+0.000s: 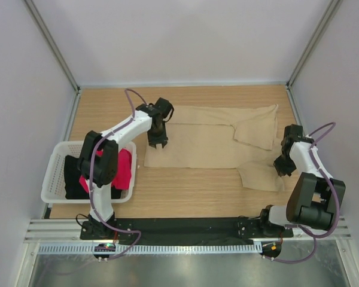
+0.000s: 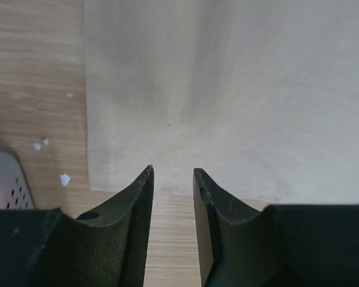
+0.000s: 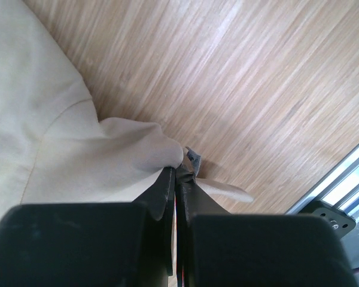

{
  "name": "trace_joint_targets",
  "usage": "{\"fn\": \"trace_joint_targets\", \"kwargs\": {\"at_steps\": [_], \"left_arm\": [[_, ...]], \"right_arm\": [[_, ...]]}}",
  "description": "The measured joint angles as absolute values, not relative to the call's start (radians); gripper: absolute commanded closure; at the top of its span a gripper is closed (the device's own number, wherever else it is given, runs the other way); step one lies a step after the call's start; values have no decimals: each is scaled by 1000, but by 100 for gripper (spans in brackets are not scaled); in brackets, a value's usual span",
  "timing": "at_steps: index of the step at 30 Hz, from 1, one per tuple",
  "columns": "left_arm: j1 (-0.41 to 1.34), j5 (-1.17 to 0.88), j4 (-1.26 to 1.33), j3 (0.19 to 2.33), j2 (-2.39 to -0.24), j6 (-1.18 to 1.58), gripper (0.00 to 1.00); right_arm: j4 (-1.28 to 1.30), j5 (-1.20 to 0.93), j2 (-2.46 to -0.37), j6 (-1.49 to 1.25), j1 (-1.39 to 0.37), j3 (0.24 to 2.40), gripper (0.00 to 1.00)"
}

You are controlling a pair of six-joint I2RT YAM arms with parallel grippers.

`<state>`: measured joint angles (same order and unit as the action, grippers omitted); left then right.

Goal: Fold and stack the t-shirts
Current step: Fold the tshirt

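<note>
A large tan t-shirt (image 1: 203, 140) lies spread flat across the wooden table. My left gripper (image 1: 157, 143) hangs over its left edge. In the left wrist view the left gripper (image 2: 173, 173) is open, its tips at the tan t-shirt's (image 2: 227, 89) straight edge, with bare wood between the fingers. At the right, my right gripper (image 1: 282, 169) sits on the shirt's near sleeve. The right wrist view shows the right gripper (image 3: 180, 164) shut on a bunched fold of the tan t-shirt (image 3: 42, 137). A red-pink t-shirt (image 1: 124, 170) and a black t-shirt (image 1: 72, 179) lie in the basket.
A white slotted basket (image 1: 51, 173) stands at the table's near left; its corner (image 2: 6, 179) shows in the left wrist view. Small white specks (image 2: 64, 178) lie on the wood. A metal rail (image 3: 347, 179) runs along the near edge. Grey walls enclose the table.
</note>
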<state>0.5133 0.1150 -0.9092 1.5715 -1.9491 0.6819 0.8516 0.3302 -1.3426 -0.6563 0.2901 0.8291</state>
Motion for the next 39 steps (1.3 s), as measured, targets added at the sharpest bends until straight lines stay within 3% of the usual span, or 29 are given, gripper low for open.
{"fn": "trace_joint_targets", "kwargs": {"at_steps": [9,29,39], "left_arm": [[604,308,-963,1392,-1922,699,64],[592,344,-955,1318,-1923,690,61],[585,316,-915,1319,-1940,664,73]], "right_arm": [[846,326,-1362,-635,290,844,99],[840,318,-1381,-629,289,844,99],[839,314,-1382,-625,287,846,99]]}}
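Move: The near-left corner of the t-shirt lies about 7 cm back from the left hand, 6 cm to its left and 7 cm below. The middle of the laundry basket is some 30 cm left and 10 cm back, only slightly lower than the hand; a small white scrap lies on the wood about 3 cm left of that corner and 1 cm farther out. From the right hand, the same corner is roughly 62 cm to the left, 1 cm ahead and 4 cm below. Back, left and down, quickly at first and then easing off, the left hand comes about 6 cm back, 5 cm left and 6 cm down to the t-shirt's near edge beside its near-left corner. The wrist tilts some 15–20 degrees so the fingertips swing leftward, and they arrive straddling the hem, still about a third open. The right hand stays in place, keeping its pinch on the shirt's right-hand end. ##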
